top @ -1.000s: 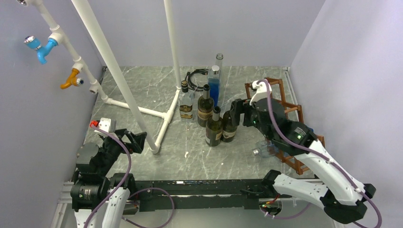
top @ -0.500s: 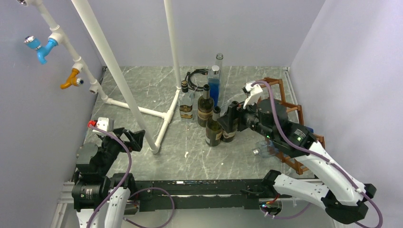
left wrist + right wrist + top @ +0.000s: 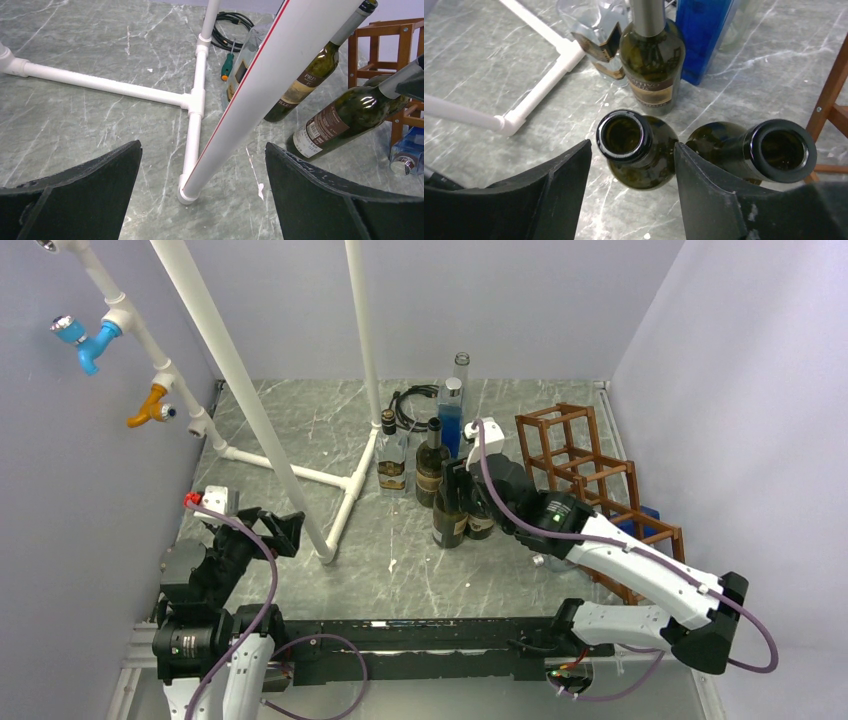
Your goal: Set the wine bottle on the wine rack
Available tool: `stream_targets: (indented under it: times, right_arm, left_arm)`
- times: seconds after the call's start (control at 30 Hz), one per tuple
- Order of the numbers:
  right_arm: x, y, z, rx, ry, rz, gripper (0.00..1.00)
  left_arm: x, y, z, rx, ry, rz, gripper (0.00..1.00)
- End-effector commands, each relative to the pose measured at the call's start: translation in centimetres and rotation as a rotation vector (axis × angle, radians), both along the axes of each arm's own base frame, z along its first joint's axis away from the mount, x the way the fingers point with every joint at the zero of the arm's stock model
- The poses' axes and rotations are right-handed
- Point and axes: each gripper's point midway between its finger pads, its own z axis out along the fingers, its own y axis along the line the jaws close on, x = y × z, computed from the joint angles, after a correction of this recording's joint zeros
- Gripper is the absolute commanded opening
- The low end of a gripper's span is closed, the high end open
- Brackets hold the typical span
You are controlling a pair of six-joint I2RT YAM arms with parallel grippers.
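Two dark green wine bottles stand side by side mid-table, the left one (image 3: 450,522) and its neighbour (image 3: 481,523). My right gripper (image 3: 455,478) has come down over the left one. In the right wrist view its open mouth (image 3: 624,136) lies between the jaws, and my right gripper (image 3: 632,150) is open with a small gap on each side. The neighbour's mouth (image 3: 780,150) is outside the right finger. The reddish-brown wine rack (image 3: 575,455) stands to the right. My left gripper (image 3: 285,530) hangs open above the table's left side, holding nothing (image 3: 202,150).
Behind the pair stand a third dark bottle (image 3: 432,465), a clear labelled bottle (image 3: 392,458) and a blue bottle (image 3: 450,425). A white pipe frame (image 3: 300,478) crosses the left half. A black cable (image 3: 408,405) lies at the back. A clear bottle (image 3: 550,558) lies by the rack's front.
My right arm swung left from in front of the rack to above the bottles and lowered over the left bottle's neck, its jaws narrowing. The left arm stayed still.
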Motion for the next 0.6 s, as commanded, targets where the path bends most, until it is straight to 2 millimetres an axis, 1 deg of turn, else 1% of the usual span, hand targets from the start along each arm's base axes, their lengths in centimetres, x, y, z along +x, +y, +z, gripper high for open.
stream_targets:
  times: [0.0,0.1,0.13,0.2,0.3,0.33,0.37,0.4,0.5,0.57]
  right_arm:
    - [2.0,0.0,0.9,0.008,-0.086,-0.112,0.62]
    - [2.5,0.6,0.7,0.002,-0.1,-0.124,0.58]
    - [2.6,1.1,0.7,0.006,-0.103,-0.122,0.55]
    - [2.7,1.9,0.5,0.008,-0.107,-0.114,0.47]
    - [2.6,3.7,0.1,0.003,-0.101,-0.087,0.32]
    - [2.5,4.4,0.1,0.003,-0.1,-0.074,0.25]
    - [2.4,5.1,0.3,0.002,-0.106,-0.059,0.21]
    - [2.3,5.9,0.5,-0.001,-0.118,-0.044,0.15]
    - [2.3,8.1,1.5,0.003,-0.149,-0.012,0.0]
    - [2.5,9.4,2.2,0.018,-0.164,0.002,0.0]
  left_arm:
    - [0.4,-0.2,0.7,-0.005,-0.027,-0.01,0.99]
    - [0.4,-0.1,0.8,-0.005,-0.032,-0.006,0.99]
    - [0.5,-0.1,0.7,-0.005,-0.029,-0.005,0.99]
    - [0.5,-0.2,0.7,-0.005,-0.025,-0.011,0.99]
    - [0.6,-0.2,0.6,-0.004,-0.022,-0.011,0.98]
    - [0.6,-0.1,0.6,-0.005,-0.019,-0.008,0.98]
    - [0.6,-0.1,0.6,-0.005,-0.02,-0.006,0.98]
    - [0.6,-0.1,0.7,-0.004,-0.025,-0.006,0.98]
    - [0.5,0.0,0.8,-0.004,-0.033,-0.001,0.98]
    - [0.5,0.0,0.7,-0.005,-0.028,0.001,0.97]
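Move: Just ahead of the right hand, its neck already between the open fingers, stands the wine bottle: its middle about 3 cm forward, 2 cm left and 13 cm down. A second wine bottle stands close by, some 7 cm to its right and 2 cm farther out; a third about 10 cm beyond it and 4 cm left. From the left hand the same bottle lies roughly 27 cm right, 10 cm ahead and 13 cm down. Easing forward about 2 cm, a little down and left, the right hand closes its fingers around the neck of the front-left wine bottle, pinching it just below the mouth. Once shut on the glass it swings left some 4 cm with the bottle, staying nearly level, its fingertips tipping up slightly. ##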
